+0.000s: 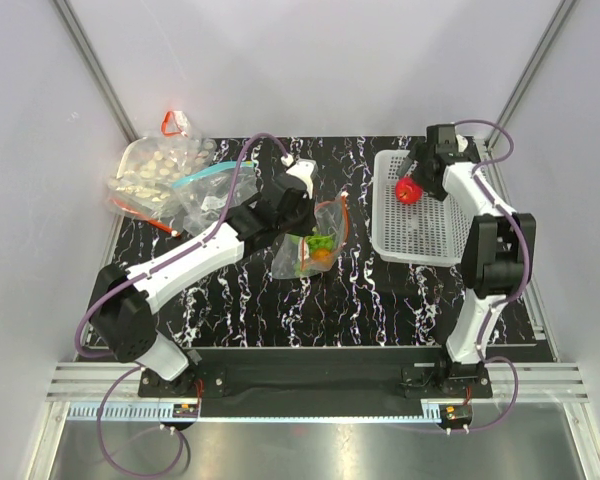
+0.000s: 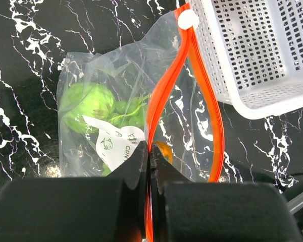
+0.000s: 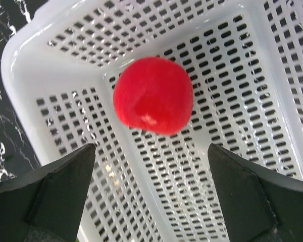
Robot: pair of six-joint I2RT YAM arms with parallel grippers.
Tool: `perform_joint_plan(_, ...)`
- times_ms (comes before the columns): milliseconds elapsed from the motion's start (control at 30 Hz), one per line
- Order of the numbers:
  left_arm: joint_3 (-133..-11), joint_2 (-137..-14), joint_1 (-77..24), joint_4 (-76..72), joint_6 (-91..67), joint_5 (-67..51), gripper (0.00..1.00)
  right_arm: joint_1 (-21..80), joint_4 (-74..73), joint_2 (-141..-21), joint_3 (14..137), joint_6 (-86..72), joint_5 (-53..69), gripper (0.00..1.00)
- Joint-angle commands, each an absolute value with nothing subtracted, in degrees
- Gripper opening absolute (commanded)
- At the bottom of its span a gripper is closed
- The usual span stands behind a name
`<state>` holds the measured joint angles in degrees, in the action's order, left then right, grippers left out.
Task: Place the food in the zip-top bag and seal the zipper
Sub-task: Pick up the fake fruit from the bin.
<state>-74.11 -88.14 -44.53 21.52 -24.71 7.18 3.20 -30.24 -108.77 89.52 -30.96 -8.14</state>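
The zip-top bag (image 1: 315,245) (image 2: 116,101) lies at the middle of the black marbled table with its mouth gaping. Inside it show a green roundish piece (image 2: 88,103), green grapes (image 2: 129,111) and an orange ball (image 2: 165,149). My left gripper (image 1: 302,222) (image 2: 151,146) is shut on one side of the red-orange zipper (image 2: 159,96). The red round fruit (image 1: 408,190) (image 3: 153,96) rests in the white basket (image 1: 395,235) (image 3: 252,80). Just over the fruit, my right gripper (image 1: 417,175) (image 3: 150,151) is open and its fingers (image 3: 65,186) do not touch it.
At the back left lie a bag of pale beige pieces (image 1: 158,168) and a clear bag with a teal zipper (image 1: 215,185). A small red item (image 1: 172,122) sits by the back wall. The basket's corner (image 2: 252,60) stands close to the bag's mouth.
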Motion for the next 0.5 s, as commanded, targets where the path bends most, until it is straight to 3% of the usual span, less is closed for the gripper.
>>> perform_joint_plan(0, -73.57, -85.43, -44.30, 18.46, -23.55, 8.17, 0.00, 2.64, -32.17, -112.14, 95.97, -32.43, -9.67, 1.00)
perform_joint_plan(233, -73.21, -85.87, -44.38, 17.93, -23.29, 7.74, 0.00, 2.37, -35.68, -122.94, 105.81, -33.22, -9.40, 1.00)
perform_joint_plan(467, -72.77, -85.70, -44.30, 17.84, -22.94, 7.73, 0.00, 1.85, -32.26, -125.16, 103.71, -34.63, -10.37, 0.95)
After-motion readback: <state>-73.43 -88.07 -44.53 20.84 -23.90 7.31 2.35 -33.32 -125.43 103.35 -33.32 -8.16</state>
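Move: The red fake fruit lies about 5 cm ahead of the right hand, roughly in line sideways and some 8 cm below. The bin's middle is about level with that hand, 6 cm to its right; the zip-top bag, some 24 cm to its left and 8 cm back. From the left hand, the red fruit is about 18 cm ahead, 27 cm right and 15 cm lower. The right hand sinks about 6 cm and reaches some 5 cm forward, bringing its open fingers astride the red fruit. ##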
